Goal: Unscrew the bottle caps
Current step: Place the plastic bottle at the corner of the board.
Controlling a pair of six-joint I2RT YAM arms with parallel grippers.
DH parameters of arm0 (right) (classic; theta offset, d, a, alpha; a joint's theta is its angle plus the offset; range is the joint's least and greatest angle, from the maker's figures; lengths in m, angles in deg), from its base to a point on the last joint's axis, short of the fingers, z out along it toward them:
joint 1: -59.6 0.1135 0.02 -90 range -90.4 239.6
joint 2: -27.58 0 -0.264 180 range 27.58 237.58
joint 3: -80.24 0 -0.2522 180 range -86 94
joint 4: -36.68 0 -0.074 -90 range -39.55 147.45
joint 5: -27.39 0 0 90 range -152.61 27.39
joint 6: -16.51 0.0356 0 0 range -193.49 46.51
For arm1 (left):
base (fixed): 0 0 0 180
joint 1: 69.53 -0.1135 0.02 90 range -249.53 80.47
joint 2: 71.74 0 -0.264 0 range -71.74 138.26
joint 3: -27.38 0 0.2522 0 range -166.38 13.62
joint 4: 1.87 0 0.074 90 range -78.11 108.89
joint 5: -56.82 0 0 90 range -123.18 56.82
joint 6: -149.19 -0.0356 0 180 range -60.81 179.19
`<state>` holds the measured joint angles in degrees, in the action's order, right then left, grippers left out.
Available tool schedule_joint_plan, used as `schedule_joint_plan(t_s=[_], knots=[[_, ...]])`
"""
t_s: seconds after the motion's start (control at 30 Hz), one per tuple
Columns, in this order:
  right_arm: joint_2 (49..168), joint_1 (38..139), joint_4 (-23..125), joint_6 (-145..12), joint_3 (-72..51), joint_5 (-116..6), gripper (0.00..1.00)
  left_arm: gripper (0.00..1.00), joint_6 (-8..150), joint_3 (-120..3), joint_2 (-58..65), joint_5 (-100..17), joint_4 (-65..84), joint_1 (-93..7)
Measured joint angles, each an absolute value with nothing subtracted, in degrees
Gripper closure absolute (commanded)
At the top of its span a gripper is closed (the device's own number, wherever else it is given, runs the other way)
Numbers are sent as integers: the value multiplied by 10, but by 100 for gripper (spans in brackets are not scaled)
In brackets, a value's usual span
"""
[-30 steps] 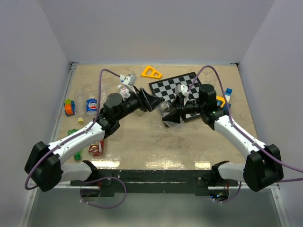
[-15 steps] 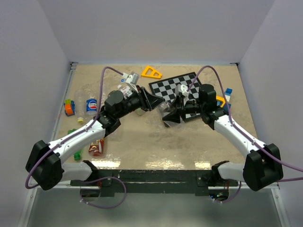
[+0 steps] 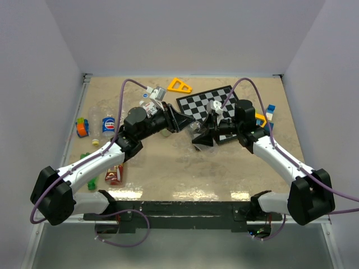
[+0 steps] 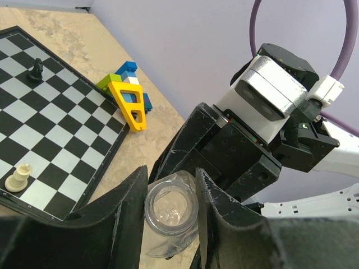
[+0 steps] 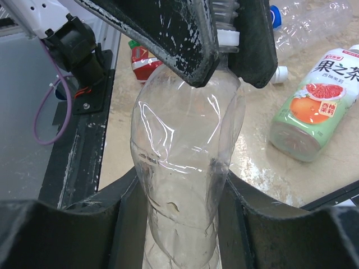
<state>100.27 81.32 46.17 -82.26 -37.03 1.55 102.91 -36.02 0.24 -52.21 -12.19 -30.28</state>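
Observation:
A clear unlabelled bottle [image 5: 185,145] hangs between both arms above the table's middle [image 3: 196,130]. My right gripper [image 5: 179,188] is shut on its body, a finger pressed against each side. My left gripper [image 4: 171,179] is shut on its neck; the mouth [image 4: 171,208] shows as a clear ring between the pads. From the right wrist, the left fingers [image 5: 168,33] cover the threaded neck above a white collar ring [image 5: 227,38]. No cap shows on this bottle. A loose white cap [image 5: 279,73] lies on the table, and a blue cap [image 5: 275,15] sits on another clear bottle [image 5: 311,22].
A chessboard [image 3: 213,106] with small pieces lies behind the grippers, with a yellow triangle [image 3: 179,86] at the back and toy blocks [image 3: 269,112] on the right. At the left lie a cola bottle [image 3: 108,124], a red-labelled bottle [image 3: 114,175] and a white-green-orange labelled bottle [image 5: 314,106].
My left gripper has closed from open onto the clear bottle's neck. The right arm and the bottle have stayed in place.

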Motion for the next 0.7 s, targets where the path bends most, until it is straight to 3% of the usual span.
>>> schedule_joint_plan(t_s=[0.07, 0.4, 0.43, 0.63, 0.67, 0.7], knots=[[1003, 813, 461, -823, -370, 15, 93, 100, 1029, -360, 2, -523, -121, -304], [1007, 813, 465, -833, -370, 15, 58, 100, 1018, -360, 1, -523, -112, -304], [1008, 813, 466, -836, -370, 15, 49, 100, 1016, -360, 0, -523, -109, -304], [1011, 814, 476, -846, -370, 13, 19, 100, 1004, -360, -7, -521, -88, -309], [1011, 814, 481, -849, -370, 14, 5, 100, 1000, -360, -10, -519, -83, -309], [1011, 814, 485, -852, -370, 14, 2, 100, 996, -360, -13, -518, -75, -313]])
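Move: The left hand holds the plastic bottle by its neck. The board's near corner lies roughly 27 cm below that hand, about 5 cm back and 4 cm to its right. From the left hand, the cream pawn is about 3 cm ahead and 4 cm right, and the grapefruit bottle some 7 cm ahead and 13 cm left, both around 25 cm down. From the right hand, gripping the body, that corner is about 20 cm below and 3 cm back. The right fingers let go of the bottle's body, spreading wide late on as that hand sinks about 1 cm. The left fingers keep their pinch on the neck, taking the bottle slowly about 1 cm to the left and 1 cm down towards table height, with barely a roll of the wrist. ##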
